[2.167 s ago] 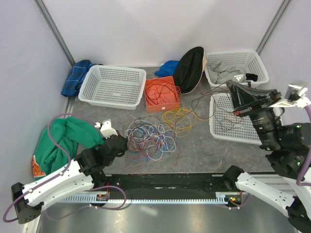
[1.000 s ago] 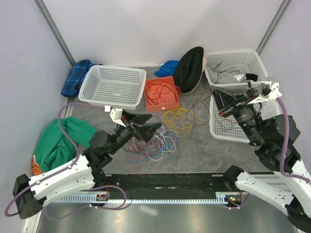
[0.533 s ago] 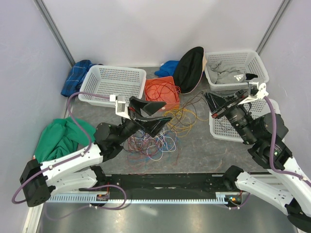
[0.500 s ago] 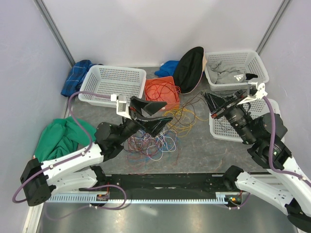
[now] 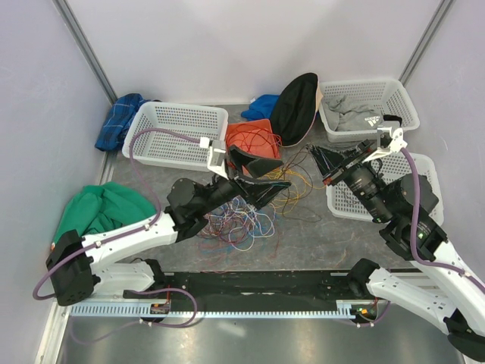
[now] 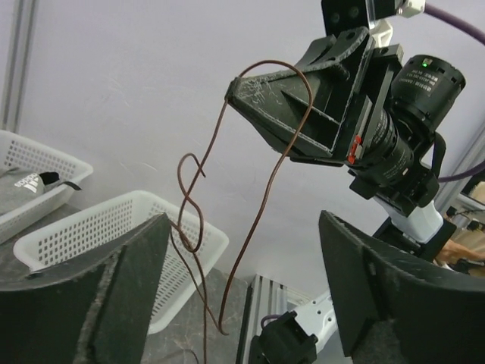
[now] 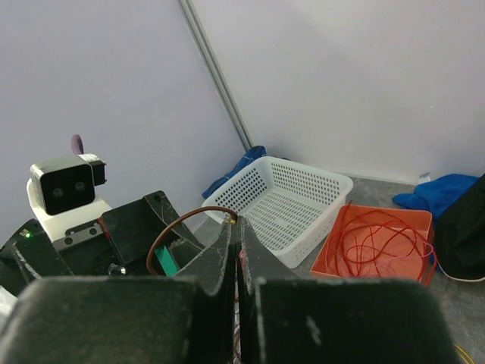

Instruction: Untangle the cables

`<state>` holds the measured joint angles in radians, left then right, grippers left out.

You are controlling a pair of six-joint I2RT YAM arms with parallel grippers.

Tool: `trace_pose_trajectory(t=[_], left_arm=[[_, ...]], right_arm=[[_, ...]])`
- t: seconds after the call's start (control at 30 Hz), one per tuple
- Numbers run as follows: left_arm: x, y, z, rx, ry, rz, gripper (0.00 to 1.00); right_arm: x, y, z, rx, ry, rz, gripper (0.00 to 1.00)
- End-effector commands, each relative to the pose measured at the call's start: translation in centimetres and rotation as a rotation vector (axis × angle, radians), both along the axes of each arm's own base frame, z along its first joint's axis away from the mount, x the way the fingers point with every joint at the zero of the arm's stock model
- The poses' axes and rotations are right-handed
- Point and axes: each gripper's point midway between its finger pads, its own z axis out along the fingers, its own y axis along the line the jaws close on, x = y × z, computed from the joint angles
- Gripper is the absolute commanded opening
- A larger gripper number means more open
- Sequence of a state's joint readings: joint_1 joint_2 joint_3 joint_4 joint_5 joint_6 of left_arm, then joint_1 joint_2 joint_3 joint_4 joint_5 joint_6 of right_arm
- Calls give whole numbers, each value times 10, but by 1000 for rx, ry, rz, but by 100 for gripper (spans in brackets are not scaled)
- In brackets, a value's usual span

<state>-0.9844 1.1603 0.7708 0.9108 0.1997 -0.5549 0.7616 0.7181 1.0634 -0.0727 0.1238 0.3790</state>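
Observation:
A tangle of thin cables, blue, purple, white and red, lies on the table's middle, with yellow ones beside it. My right gripper is shut on the end of a brown cable, held in the air; its shut tips pinch a brown loop. My left gripper is open and empty, raised above the pile and facing the right gripper. In the left wrist view the brown cable hangs twisted between its open fingers.
An orange box holding red cables stands at the back. White baskets stand at the back left, back right and right. Green cloth, blue cloths and a black cap lie around.
My left gripper has risen from the pile, opened, and swung right towards the right gripper. My right gripper has moved left and lower with the brown cable.

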Motion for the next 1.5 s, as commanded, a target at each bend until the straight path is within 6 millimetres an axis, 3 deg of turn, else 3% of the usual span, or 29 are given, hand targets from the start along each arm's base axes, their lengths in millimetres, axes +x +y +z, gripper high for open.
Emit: trace_pose_trajectory(t=[0.0,0.17,0.2,0.27,0.3,0.47,0.5,0.53,0.6,0.7,0.77,0.93,1.03,1.33,1.47], left_arm=[[-9,-10,13,21,-76,-42,76],[-12,-13,14,54,-96,-60,43],[-14,-14,15,61,-100,-68,30],[-14,-14,17,65,-103,-69,17],[-13,-14,16,70,-97,-62,3],[-9,6,27,48,-76,17,2],[-4,11,22,67,-52,55,2],[-6,21,32,48,-55,78,2],[2,31,29,76,-14,142,2],[1,50,48,52,-17,193,2],[1,57,58,62,-16,212,2],[-2,59,78,65,-33,212,2],[-4,53,77,73,-27,182,2],[-7,46,76,72,-9,142,2],[-10,43,75,79,-11,117,2]], right_arm=[[-3,2,5,27,-21,21,0],[-4,2,3,27,-19,23,0],[-4,2,3,28,-17,24,0],[-5,2,2,31,-16,26,0],[-5,1,1,30,-17,23,0],[-7,-10,2,39,-21,-13,0],[-8,-13,2,39,-18,-22,7],[-7,-14,-1,30,-12,-29,22],[-8,-18,-3,25,-7,-39,50],[-10,-16,-13,17,6,-25,64],[-13,-13,-20,18,7,-3,66],[-31,19,-28,36,-26,197,67],[-36,33,-31,61,-24,278,66],[-29,60,-38,68,-13,360,64],[-12,75,-53,37,23,355,63]])
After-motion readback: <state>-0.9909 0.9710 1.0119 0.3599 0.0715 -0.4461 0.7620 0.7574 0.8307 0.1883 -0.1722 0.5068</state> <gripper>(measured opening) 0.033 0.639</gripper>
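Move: The left hand, wide open, has the hanging brown cable about 3 cm to its right, level in reach and height. The tangled pile lies some 30 cm below that hand, 3 ahead and 11 left; the yellow coil is as low, about 14 ahead and 5 right. From the right hand, still pinching the cable's top, that hanging stretch is roughly 4 cm left, 2 back and 6 below. The left pinches the brown cable and lifts some 6 cm; the right releases, then goes left and down. ##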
